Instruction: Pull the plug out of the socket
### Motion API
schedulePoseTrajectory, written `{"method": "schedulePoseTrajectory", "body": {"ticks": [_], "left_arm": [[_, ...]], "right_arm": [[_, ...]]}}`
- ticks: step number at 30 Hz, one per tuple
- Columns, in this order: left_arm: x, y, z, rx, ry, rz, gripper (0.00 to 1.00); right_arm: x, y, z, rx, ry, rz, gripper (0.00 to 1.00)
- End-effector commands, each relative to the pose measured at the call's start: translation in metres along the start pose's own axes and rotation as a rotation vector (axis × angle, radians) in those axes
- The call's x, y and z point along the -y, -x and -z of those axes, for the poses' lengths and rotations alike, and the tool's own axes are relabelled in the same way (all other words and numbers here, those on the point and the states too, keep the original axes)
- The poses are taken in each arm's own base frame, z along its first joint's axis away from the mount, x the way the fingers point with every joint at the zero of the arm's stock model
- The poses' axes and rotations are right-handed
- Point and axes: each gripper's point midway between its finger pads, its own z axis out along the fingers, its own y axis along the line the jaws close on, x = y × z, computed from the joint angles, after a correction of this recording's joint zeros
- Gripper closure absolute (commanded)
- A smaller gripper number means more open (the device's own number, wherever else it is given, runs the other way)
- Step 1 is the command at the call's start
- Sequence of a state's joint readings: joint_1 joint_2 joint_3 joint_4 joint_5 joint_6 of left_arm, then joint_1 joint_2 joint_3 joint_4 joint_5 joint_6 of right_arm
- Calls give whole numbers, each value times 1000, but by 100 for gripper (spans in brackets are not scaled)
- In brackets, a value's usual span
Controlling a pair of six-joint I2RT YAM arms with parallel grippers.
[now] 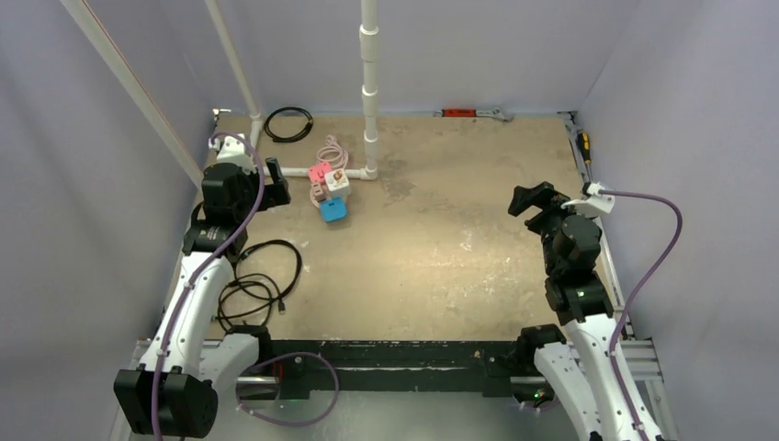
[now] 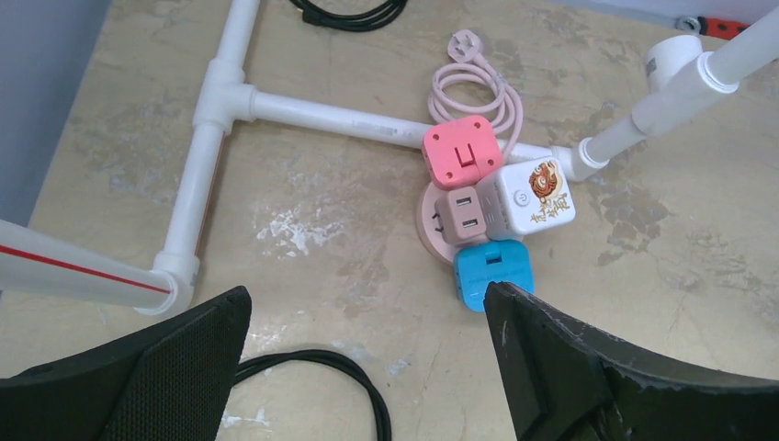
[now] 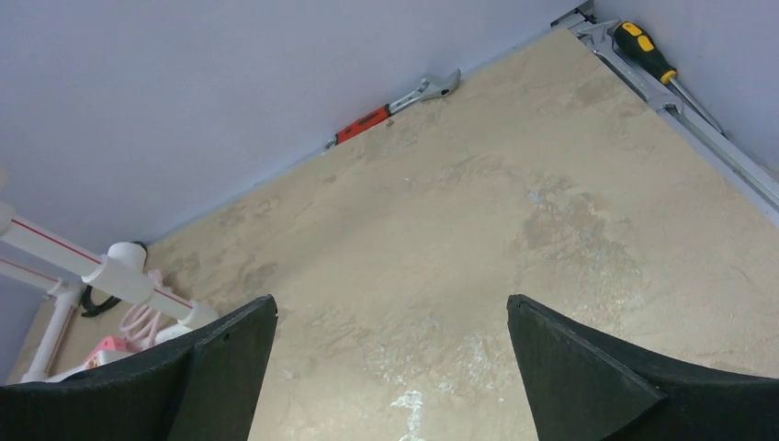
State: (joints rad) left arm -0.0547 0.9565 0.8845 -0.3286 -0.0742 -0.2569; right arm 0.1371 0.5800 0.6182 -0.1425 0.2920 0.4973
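Note:
The socket (image 2: 427,223) is a flat round pale-pink disc on the table, mostly covered by the plugs set on it. These are a coral-pink square plug (image 2: 462,152), a beige adapter (image 2: 464,213), a white cube with a picture (image 2: 536,195) and a blue plug (image 2: 493,273). Its coiled pink cord (image 2: 478,92) lies behind. The cluster (image 1: 328,190) sits toward the back of the table, left of centre. My left gripper (image 2: 366,292) is open and empty, just short of the blue plug; it also shows in the top view (image 1: 276,184). My right gripper (image 1: 533,197) is open and empty, far to the right.
A white PVC pipe frame (image 2: 220,101) lies behind and left of the cluster, with an upright pipe (image 1: 369,83). Black cables (image 1: 262,276) lie by the left arm and at the back (image 1: 288,124). A wrench (image 3: 395,106) and a screwdriver (image 3: 643,46) lie along the far edges.

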Motion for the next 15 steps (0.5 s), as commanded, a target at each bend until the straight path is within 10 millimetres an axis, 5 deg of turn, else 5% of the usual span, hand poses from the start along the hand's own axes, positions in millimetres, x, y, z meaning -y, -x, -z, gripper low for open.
{"method": "schedulePoseTrajectory", "body": {"ticks": [1,7,15], "left_arm": [[5,3,-4,-3,-11,51,1],[13,-10,-10,-42,-49,63,1],[74,-49,-21,-166,-265,-87,1]], "right_arm": [[-12,15,3,42,55,2,1],[-18,14,3,36,90,15,1],[-26,5,4,5,145,31,1]]}}
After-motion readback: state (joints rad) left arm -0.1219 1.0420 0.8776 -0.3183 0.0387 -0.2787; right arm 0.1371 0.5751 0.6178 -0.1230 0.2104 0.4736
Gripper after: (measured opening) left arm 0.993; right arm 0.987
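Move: Off to the left hand's right, about 13 cm, and some 5 cm ahead sits the blue plug, roughly 21 cm below it. The socket it sits in is centred about 3 cm left of the blue plug and 4 cm farther out; the white plug stands 6 cm beyond the blue one and 1 cm right of it, the pink plug 9 cm beyond and 4 cm left. From the right hand the blue plug lies about 43 cm left, 8 cm ahead and 24 cm down. Sinking slowly at first, then swinging right with gathering speed, the open left hand travels about 4.5 cm right and 2.5 cm down towards the blue plug. Its wrist turns some 10 degrees clockwise and tips down slightly; the fingers stay wide open and touch nothing. The right hand, also open, eases about 1.5 cm left, turning slightly counter-clockwise. ##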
